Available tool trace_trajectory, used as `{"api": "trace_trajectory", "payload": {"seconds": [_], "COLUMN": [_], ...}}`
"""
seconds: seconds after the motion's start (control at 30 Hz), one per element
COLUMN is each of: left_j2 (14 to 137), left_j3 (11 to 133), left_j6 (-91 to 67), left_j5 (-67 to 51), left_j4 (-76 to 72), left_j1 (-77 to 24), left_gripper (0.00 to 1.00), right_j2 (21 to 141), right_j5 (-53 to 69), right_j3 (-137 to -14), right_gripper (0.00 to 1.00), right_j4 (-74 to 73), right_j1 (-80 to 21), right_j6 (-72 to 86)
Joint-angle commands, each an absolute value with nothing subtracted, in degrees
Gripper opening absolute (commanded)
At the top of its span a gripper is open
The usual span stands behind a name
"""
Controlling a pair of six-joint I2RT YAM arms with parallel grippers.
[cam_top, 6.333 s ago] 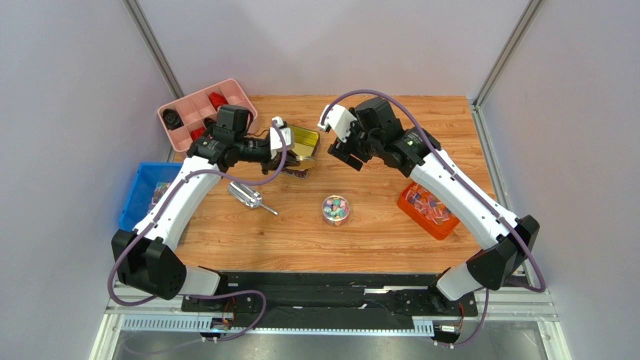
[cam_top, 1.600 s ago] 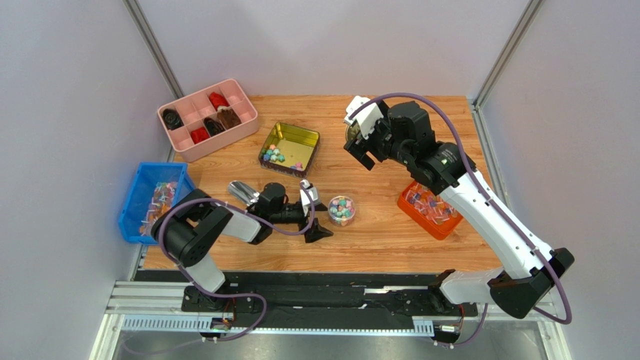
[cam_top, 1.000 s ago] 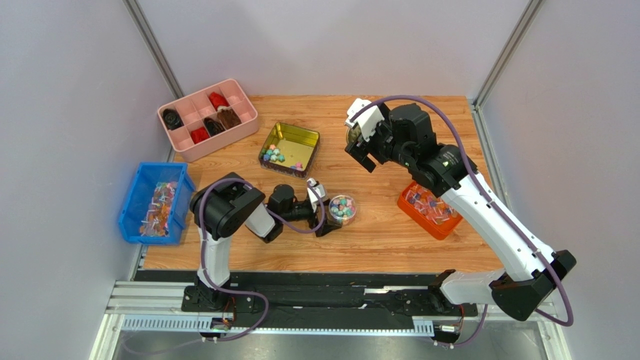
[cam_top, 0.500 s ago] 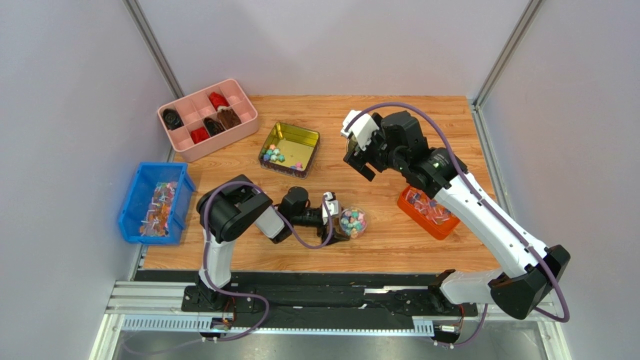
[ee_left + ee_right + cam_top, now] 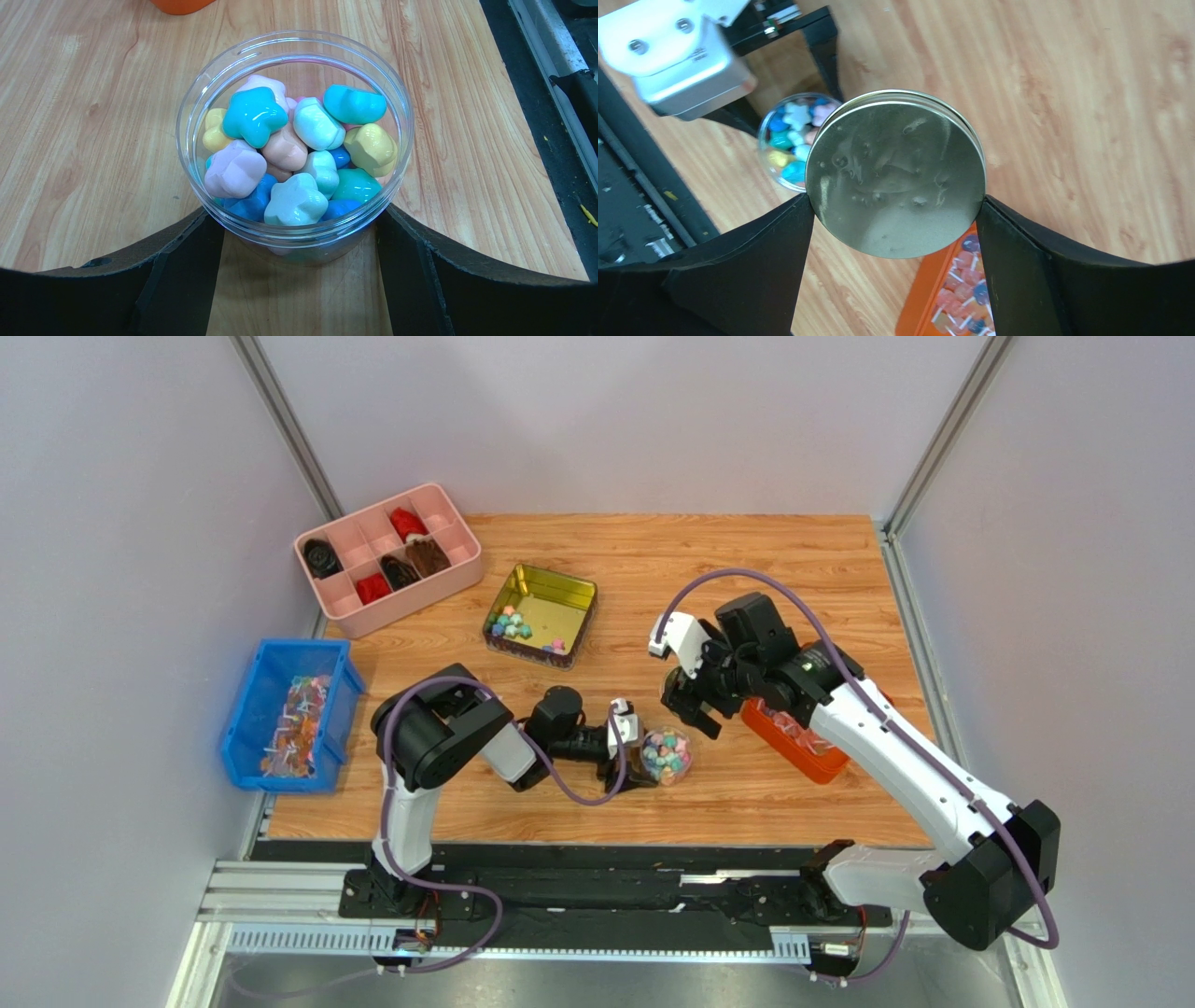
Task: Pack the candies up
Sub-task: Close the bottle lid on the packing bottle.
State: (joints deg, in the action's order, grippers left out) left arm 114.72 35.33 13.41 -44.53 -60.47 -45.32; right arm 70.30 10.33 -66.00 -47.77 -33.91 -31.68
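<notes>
The candies (image 5: 295,150) are small pastel sweets filling a clear round jar (image 5: 189,119) on the wooden table. My left gripper (image 5: 293,217) lies low along the table with a black finger pressed to each side of the jar's wall. From above, the jar (image 5: 668,753) sits just right of the left gripper (image 5: 638,749). My right gripper (image 5: 894,203) is shut on a round silver lid (image 5: 896,173), held flat. It hangs just up and right of the jar (image 5: 787,143); the top view puts the right gripper (image 5: 694,707) close behind the jar. More candies (image 5: 522,627) lie in a gold tin (image 5: 568,592).
An orange bin (image 5: 769,718) of wrapped sweets sits right of the jar, under the right forearm. A blue bin (image 5: 253,703) stands at the left edge. A pink divided tray (image 5: 442,504) with dark pieces stands at the back left. The black rail runs along the near edge.
The right gripper came down and nearer with the lid, from mid-table to just behind the jar. The left fingers closed in on the jar, which slid slightly right and nearer.
</notes>
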Motion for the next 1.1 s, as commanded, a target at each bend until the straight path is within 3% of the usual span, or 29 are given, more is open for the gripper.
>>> {"api": "trace_trajectory", "payload": {"seconds": [0.0, 0.4, 1.07], "left_j2": [115.93, 115.75, 116.37], "left_j3": [36.39, 35.33, 36.04], "left_j6": [12.31, 10.81, 7.30], "left_j5": [-44.21, -41.75, -41.66], "left_j4": [-64.94, -70.75, -71.81], "left_j1": [-46.23, -46.14, -45.09], "left_gripper": [0.70, 0.73, 0.76], "right_j2": [70.04, 78.92, 83.41], "right_j5": [18.35, 23.38, 13.27], "right_j3": [-64.16, -61.88, -58.01], "right_gripper": [0.64, 0.64, 0.65], "right_j4": [-48.51, -47.03, -35.59], "right_j1": [-33.93, -34.01, -36.74], "right_j6": [-31.03, -25.14, -18.19]}}
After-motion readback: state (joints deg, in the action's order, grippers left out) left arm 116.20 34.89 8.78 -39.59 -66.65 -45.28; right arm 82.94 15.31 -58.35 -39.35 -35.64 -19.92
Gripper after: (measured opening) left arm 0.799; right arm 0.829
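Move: The jar stands held between the left hand's fingers, its middle about 1 cm beyond the left hand point to the right; the lid is some 5 cm ahead, 5 cm right and 15 cm above the left hand. From the right hand, gripping the lid, the jar lies roughly 5 cm back, 4 cm left and 14 cm below. The orange tray is about 17 cm right of that hand and 1 cm ahead; the gold tray is 14 cm ahead and 21 cm left. Still pinching the lid by its edges, the right hand lowers it about 9 cm onto the jar's mouth area, swinging back some 4 cm and left 2 to 3 cm, then easing 2 cm forward again as its fingers tip some 20 degrees steeper. The left hand keeps its grip on the jar and shifts it slightly forward, turning a little counter-clockwise. ##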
